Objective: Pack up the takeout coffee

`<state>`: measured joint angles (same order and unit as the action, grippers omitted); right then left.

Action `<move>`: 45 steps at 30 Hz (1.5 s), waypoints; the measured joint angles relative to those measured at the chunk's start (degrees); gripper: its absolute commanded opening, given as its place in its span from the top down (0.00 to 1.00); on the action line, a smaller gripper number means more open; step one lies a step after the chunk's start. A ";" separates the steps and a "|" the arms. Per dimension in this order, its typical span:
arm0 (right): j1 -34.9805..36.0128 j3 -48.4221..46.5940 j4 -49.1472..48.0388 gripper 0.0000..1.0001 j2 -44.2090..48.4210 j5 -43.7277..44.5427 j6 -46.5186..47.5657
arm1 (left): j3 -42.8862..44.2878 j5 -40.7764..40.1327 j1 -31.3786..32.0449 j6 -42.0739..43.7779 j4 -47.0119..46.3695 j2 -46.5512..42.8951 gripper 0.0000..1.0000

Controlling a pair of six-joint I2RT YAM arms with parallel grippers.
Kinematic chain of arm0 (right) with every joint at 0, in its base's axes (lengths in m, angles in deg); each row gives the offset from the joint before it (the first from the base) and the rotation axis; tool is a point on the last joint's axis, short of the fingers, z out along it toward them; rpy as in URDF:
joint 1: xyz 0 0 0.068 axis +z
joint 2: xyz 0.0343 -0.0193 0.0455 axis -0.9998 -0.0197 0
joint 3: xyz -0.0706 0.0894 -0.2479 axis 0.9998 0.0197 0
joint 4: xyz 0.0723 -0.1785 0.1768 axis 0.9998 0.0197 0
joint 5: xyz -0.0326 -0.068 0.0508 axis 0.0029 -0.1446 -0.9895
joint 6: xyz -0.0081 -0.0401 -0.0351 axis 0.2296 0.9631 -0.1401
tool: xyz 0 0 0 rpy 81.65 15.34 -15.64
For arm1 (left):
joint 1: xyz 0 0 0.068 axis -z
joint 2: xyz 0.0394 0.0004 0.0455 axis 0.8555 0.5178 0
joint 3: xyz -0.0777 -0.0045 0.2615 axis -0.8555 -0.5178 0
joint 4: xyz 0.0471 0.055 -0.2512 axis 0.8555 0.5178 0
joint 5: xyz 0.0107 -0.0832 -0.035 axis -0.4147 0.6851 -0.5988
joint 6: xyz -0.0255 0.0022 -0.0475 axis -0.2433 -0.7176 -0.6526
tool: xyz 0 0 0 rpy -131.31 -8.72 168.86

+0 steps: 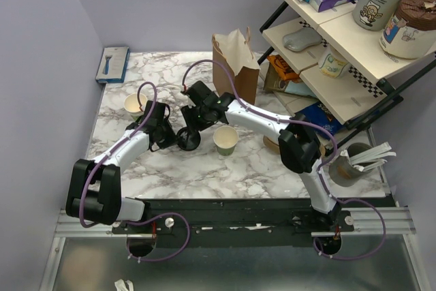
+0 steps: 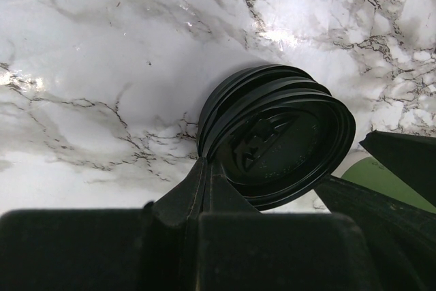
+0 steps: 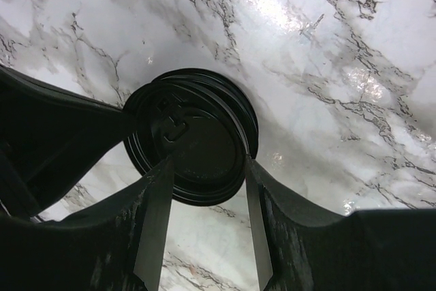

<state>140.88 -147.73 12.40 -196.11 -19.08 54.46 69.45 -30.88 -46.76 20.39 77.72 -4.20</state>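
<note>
No green cup with a black lid on it shows; the takeout coffee as such is out of view. A lidless green cup (image 1: 225, 140) with a cream inside stands mid-table; its edge shows in the left wrist view (image 2: 381, 176). A short stack of round black lids (image 1: 189, 140) sits left of it. My left gripper (image 1: 172, 138) is shut on the rim of the lids (image 2: 279, 141), its tips (image 2: 204, 172) pinched together. My right gripper (image 1: 193, 122) is open, its fingers (image 3: 158, 195) at the near edge of the lids (image 3: 194, 144).
A second lidless cup (image 1: 135, 103) stands at the far left. The brown paper bag (image 1: 236, 59) stands open at the back. A blue box (image 1: 112, 64) lies in the back left corner. A shelf rack (image 1: 340, 39) and a grey holder (image 1: 346, 167) crowd the right side.
</note>
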 measured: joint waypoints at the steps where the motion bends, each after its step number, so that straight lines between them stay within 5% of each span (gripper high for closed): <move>1: 0.00 -0.02 -0.02 0.46 0.00 0.31 0.02 | 0.00 0.00 0.00 0.00 -0.02 0.00 1.00; 11: 0.00 -0.26 0.02 0.47 -2.03 1.79 0.00 | 0.00 0.00 0.00 0.00 0.00 0.00 1.00; 18: -0.02 -0.66 0.11 0.71 -2.80 1.75 -0.11 | 0.00 -0.02 0.00 0.02 0.13 0.00 1.00; 32: -0.46 -0.74 1.11 0.99 -2.36 2.84 -0.70 | 0.00 0.02 -0.11 0.02 0.35 0.00 1.00; 33: -0.46 -0.74 1.20 0.99 -2.32 2.95 -0.70 | 0.00 0.07 -0.11 0.02 0.33 0.00 0.98; 37: -0.46 -0.74 1.38 0.99 -1.92 3.10 -0.74 | 0.02 0.15 -0.11 0.04 0.44 -0.24 0.60; 39: -0.46 -0.74 1.33 0.99 -1.62 3.26 -1.14 | 0.02 0.42 -0.11 0.17 0.79 -0.81 0.50; 45: -0.46 -0.74 1.36 0.99 -0.02 4.11 -2.23 | 0.07 0.61 -0.09 0.26 1.46 -3.54 0.37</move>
<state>140.42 -148.47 13.76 -196.14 -14.97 52.23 69.52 -30.26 -46.85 20.66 79.18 -7.74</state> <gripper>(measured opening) 0.016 0.594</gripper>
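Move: The little stack of black lids is already pinched in my left fingers by its left edge; its middle lies about 4 cm to the right of them and 1 cm ahead. From my open right hand, the lids are roughly 3 cm left, 2 cm back and 3 cm below. The near cup stands some 10 cm right and 4 cm back of my right hand; the far cup is about 13 cm left and 12 cm ahead of my left. I lower my open right hand about 2 cm over the right-hand rim of the upper lid and shut its fingers on that rim while my left hand keeps its pinch, then draw the right hand back up some 2 cm, easing slightly right. As that lift starts, my left fingers open, let go of the lids' edge and rise about 1.5 cm. ##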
